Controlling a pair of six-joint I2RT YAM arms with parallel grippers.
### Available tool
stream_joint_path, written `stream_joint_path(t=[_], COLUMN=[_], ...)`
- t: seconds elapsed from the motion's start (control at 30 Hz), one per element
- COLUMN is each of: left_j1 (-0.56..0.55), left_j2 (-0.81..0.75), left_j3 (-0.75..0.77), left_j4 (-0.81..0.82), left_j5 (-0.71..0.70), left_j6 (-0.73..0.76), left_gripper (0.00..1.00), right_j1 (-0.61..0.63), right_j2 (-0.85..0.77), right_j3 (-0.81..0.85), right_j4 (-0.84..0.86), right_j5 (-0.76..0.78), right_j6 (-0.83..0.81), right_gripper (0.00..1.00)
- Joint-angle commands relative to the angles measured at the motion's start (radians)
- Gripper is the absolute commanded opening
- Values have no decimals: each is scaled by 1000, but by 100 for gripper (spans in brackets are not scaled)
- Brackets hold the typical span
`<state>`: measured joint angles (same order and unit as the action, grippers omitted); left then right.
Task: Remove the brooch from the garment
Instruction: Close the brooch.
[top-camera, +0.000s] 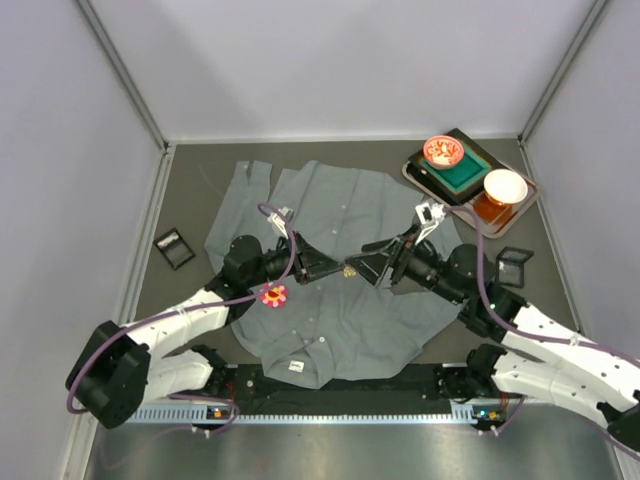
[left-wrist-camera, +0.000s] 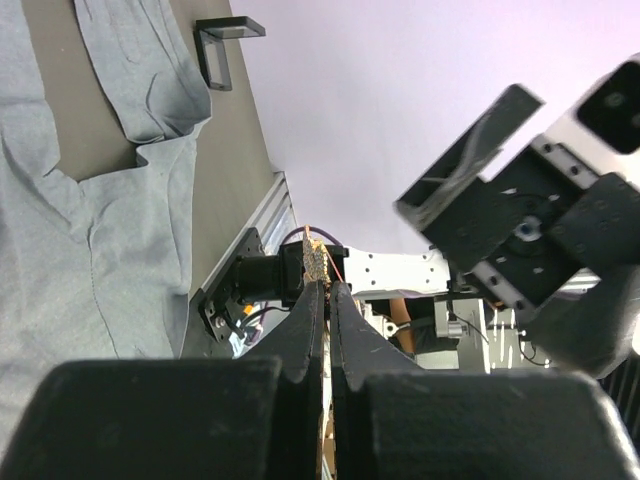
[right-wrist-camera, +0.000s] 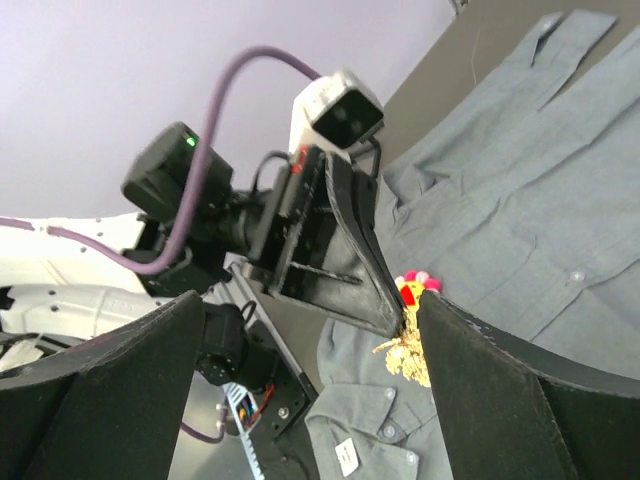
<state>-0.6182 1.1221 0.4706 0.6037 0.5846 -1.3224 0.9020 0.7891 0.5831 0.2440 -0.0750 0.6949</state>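
The garment (top-camera: 340, 235) is a grey button-up shirt spread flat on the dark table; it also shows in the left wrist view (left-wrist-camera: 70, 220) and the right wrist view (right-wrist-camera: 520, 200). A small gold glittery brooch (top-camera: 349, 270) (left-wrist-camera: 317, 262) (right-wrist-camera: 410, 352) sits pinched at the tips of my left gripper (top-camera: 343, 270) (left-wrist-camera: 327, 285), which is shut on it and held above the shirt's middle. My right gripper (top-camera: 368, 268) (right-wrist-camera: 310, 305) faces it from the right, open wide, with the left fingertips and the brooch between its fingers (right-wrist-camera: 500, 400). The brooch lies close against the right-hand finger.
A pink and yellow flower pin (top-camera: 272, 294) (right-wrist-camera: 415, 287) lies on the shirt beside the left arm. A tray (top-camera: 415, 172) with a red bowl (top-camera: 442, 151), a green block and a white cup (top-camera: 504, 185) stands back right. Small black holders (top-camera: 175, 248) (top-camera: 515, 264) flank the shirt.
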Motion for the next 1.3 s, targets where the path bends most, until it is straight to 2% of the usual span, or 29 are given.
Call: stream_joint_path(t=[0.0,0.1,0.17,0.27,0.3,0.53,0.67,0.87,1.0,1.27], left_j1=[6,5,5,5,5,5,5,5,5,5], left_j2=[8,15,15,18,18,53,76,74,67,62], left_j3=[-13,-6,-3,-1,-1,-9,-24,-18,-15,-12], left_j4=[149,206,241,304,320,432,527,519,507,479], left_j5=[67,106,129,146,149,133,109,96,101,98], left_j6=[15,23,26,25,20,-81,-181,-199,-199,-186], left_gripper=[0,0,0,0,0,0,0,0,0,0], right_j1=[-18,-60,-126,-196,-202,-210,-210,-210,-209,-209], right_j2=[-40,-19,-28,-57,-62,-39,-62,-51,-39,9], right_j3=[173,207,169,83,57,-109,-138,-170,-149,-138], right_j4=[-242,-333,-327,-252,-151,202,258,327,298,342], right_j5=[35,-17,-49,-118,-155,-267,-264,-263,-239,-253], right_j6=[-55,-32,36,141,168,325,336,382,374,382], right_gripper=[87,88,88,85,84,68,66,67,66,56])
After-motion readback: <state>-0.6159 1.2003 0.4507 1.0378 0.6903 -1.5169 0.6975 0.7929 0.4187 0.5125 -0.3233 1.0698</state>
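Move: My left fingers are already shut on the gold brooch, whose middle sits about 1 cm ahead and 1 cm to the right of that hand, and 1 cm below it. From my wide-open right hand the brooch is straight left by some 3 cm and about 5 cm lower. Flat on the shirt, the pink flower brooch lies roughly 16 cm left of my left hand, 3 cm farther out and 20 cm down. I lift the gold brooch about 5.5 cm with my left hand, drawing back a little and tilting its fingertips up some 15 degrees, grip kept. My right hand rises and backs off to the right, swoops down past its starting height, then comes back up nearly to it, rolling about 20 degrees; its fingers partly narrow around the brooch's level without closing on it. ##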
